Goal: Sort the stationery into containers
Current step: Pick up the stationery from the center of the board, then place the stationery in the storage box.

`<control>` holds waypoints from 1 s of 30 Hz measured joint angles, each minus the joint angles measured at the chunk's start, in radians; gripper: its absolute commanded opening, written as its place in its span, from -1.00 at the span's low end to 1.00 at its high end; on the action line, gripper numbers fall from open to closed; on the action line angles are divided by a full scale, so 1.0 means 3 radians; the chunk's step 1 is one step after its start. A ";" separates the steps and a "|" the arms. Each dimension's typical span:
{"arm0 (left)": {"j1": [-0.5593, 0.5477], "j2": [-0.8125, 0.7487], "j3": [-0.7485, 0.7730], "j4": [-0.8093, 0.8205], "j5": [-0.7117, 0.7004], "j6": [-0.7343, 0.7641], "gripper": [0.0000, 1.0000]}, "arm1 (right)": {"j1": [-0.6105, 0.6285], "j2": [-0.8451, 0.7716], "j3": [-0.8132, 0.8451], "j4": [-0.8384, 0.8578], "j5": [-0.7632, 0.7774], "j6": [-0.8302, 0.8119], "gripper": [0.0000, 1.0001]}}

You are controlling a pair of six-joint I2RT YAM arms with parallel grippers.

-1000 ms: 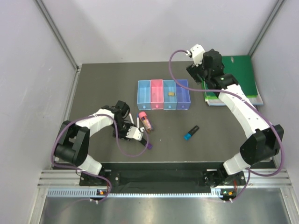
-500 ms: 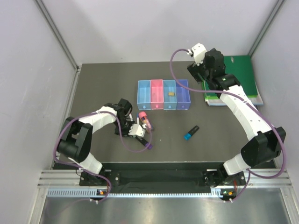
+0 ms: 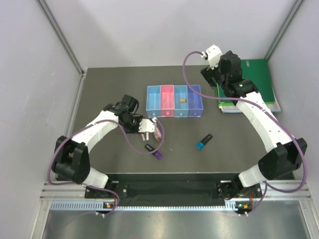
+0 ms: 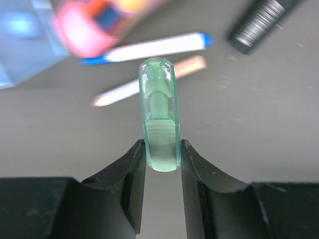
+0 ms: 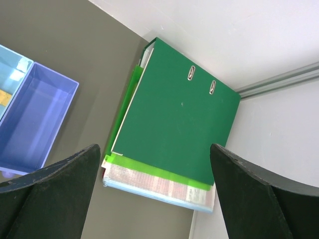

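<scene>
My left gripper (image 4: 162,149) is shut on a mint green marker (image 4: 160,99) and holds it above the table, just in front of the light blue bin (image 3: 154,101). Beneath it lie two thin white pens (image 4: 149,47), a thick pink marker (image 4: 84,25) and a black marker (image 4: 261,22) with a purple end (image 3: 154,151). Another black marker with a blue end (image 3: 203,142) lies to the right. The pink bin (image 3: 167,100), blue bin (image 3: 181,107) and violet-blue bin (image 3: 195,100) stand in a row. A tan eraser (image 3: 183,100) sits in the blue bin. My right gripper (image 5: 157,199) hangs open and empty.
A large green ring binder (image 5: 179,124) lies on papers at the back right, against the wall and under my right gripper (image 3: 214,75). The violet-blue bin (image 5: 30,124) sits to its left. Grey walls enclose the table on three sides.
My left gripper has shut on the mint green marker and lifted it away from the front, towards the bins. The right arm has barely moved.
</scene>
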 measured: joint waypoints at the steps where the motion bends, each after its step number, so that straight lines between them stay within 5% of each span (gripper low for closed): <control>1: 0.0000 -0.0038 0.0050 0.0003 0.0011 -0.0027 -0.88 | 0.0000 -0.0015 0.0000 0.0000 0.0001 -0.0001 0.82; 11: -0.0038 -0.0055 0.0399 0.0256 0.0109 -0.0422 -0.92 | -0.0053 -0.0097 -0.0017 0.0072 0.0052 0.0000 0.82; 30: -0.0594 0.1724 0.2374 0.0916 0.0010 -0.1160 -0.93 | -0.0336 -0.0184 -0.0257 0.0125 0.0154 0.0039 0.82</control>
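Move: The left gripper already holds the pale green tube; the light blue container with the small yellow block is about 20 cm ahead, 22 cm right and 5 cm below. The pink container adjoins it, 7 cm to its left. About 7 cm below the hand, the pink-capped bottle lies 2 cm ahead and 9 cm right; the two slim markers, 2 cm ahead and 3 cm right. From the right hand, the light blue container is 5 cm ahead, 20 cm left and 28 cm below. Bring the left gripper up off the markers, then sweep it right and forward to the row of containers, roughly 18 cm right and 16 cm forward, sinking slightly at the end. Keep the grip on the green tube and let the fingers tilt outward and right some 25 degrees. Shift the empty, open right gripper about 5 cm right, turning slightly clockwise. ##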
